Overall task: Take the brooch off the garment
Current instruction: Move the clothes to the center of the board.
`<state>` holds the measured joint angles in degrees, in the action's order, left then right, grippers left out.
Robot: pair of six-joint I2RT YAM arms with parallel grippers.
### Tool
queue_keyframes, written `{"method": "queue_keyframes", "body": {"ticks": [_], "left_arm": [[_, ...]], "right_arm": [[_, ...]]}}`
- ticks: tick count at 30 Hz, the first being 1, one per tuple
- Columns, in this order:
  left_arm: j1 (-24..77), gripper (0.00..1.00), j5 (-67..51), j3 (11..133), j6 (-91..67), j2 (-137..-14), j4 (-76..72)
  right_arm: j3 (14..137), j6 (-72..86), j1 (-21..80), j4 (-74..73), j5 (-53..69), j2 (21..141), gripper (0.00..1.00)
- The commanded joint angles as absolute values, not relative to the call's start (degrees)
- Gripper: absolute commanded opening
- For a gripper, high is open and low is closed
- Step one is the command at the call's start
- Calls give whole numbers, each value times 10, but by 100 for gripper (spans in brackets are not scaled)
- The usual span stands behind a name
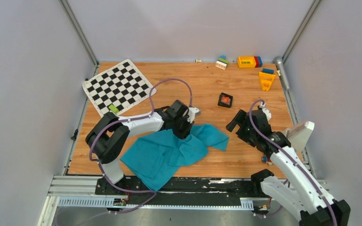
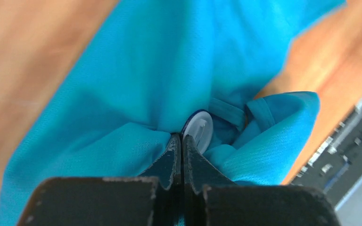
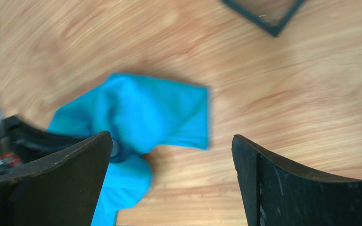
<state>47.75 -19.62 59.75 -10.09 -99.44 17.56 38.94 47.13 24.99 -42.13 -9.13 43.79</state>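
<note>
The teal-blue garment lies crumpled on the wooden table in front of the left arm. My left gripper presses down on its upper fold. In the left wrist view that gripper is shut, pinching the garment. A round white disc with a dark rim, the brooch, sits in the fabric just past the tips. My right gripper hovers right of the garment, open and empty. In its own view the right gripper stands wide above bare wood, with the garment at its left finger.
A small black square box with something red inside sits behind the right gripper; its corner shows in the right wrist view. A checkered mat with a small green piece lies back left. Coloured toy blocks stand back right.
</note>
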Motion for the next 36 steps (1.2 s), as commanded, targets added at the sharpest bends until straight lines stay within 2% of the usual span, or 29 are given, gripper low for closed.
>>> {"method": "queue_keyframes", "body": {"ticks": [1, 5, 8, 10, 13, 19, 22, 29, 36], "left_arm": [[389, 0, -133, 590, -106, -1014, 185], [330, 0, -82, 562, -106, -1016, 160], [315, 0, 4, 556, -96, -964, 167], [315, 0, 19, 532, -89, -905, 138], [340, 0, 24, 479, -71, -795, 80], [450, 0, 204, 509, 47, -695, 105], [488, 0, 277, 548, 76, -723, 141], [572, 0, 428, 619, 129, -881, 158], [592, 0, 441, 640, 120, -915, 136]], "right_arm": [[397, 487, 145, -378, -89, 507, 100], [415, 484, 68, -347, -63, 587, 100], [442, 487, 56, -343, -88, 646, 100], [462, 493, 52, -343, -93, 684, 100], [491, 496, 49, -345, -110, 739, 100], [530, 491, 47, -355, -141, 806, 100], [538, 489, 44, -356, -163, 823, 100], [557, 479, 38, -358, -183, 871, 100], [572, 476, 38, -357, -180, 911, 100]]}}
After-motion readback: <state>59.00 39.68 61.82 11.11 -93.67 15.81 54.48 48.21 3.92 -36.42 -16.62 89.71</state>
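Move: The left hand's shut fingers still pinch the white brooch disc and garment; the table's middle lies roughly 9 cm ahead. The garment's bulk spreads about 7 cm left and 7 cm back, its free end some 13 cm right, level ahead, both 2 cm lower; the chessboard is about 25 cm ahead, 29 cm left. The right hand's empty black frame lies roughly 10 cm ahead, 9 cm right, 11 cm below; the red-filled frame is 12 cm beyond it and 10 cm left. Keeping its pinch on the brooch and garment, the left hand sweeps them low, forward some 10 cm and left about 12, lifts roughly 15 cm while its wrist swings round, then comes halfway back right and down 7 cm. The open right hand heads forward, right and down, each about 10 cm, tipping to point down over the empty frame without closing. ##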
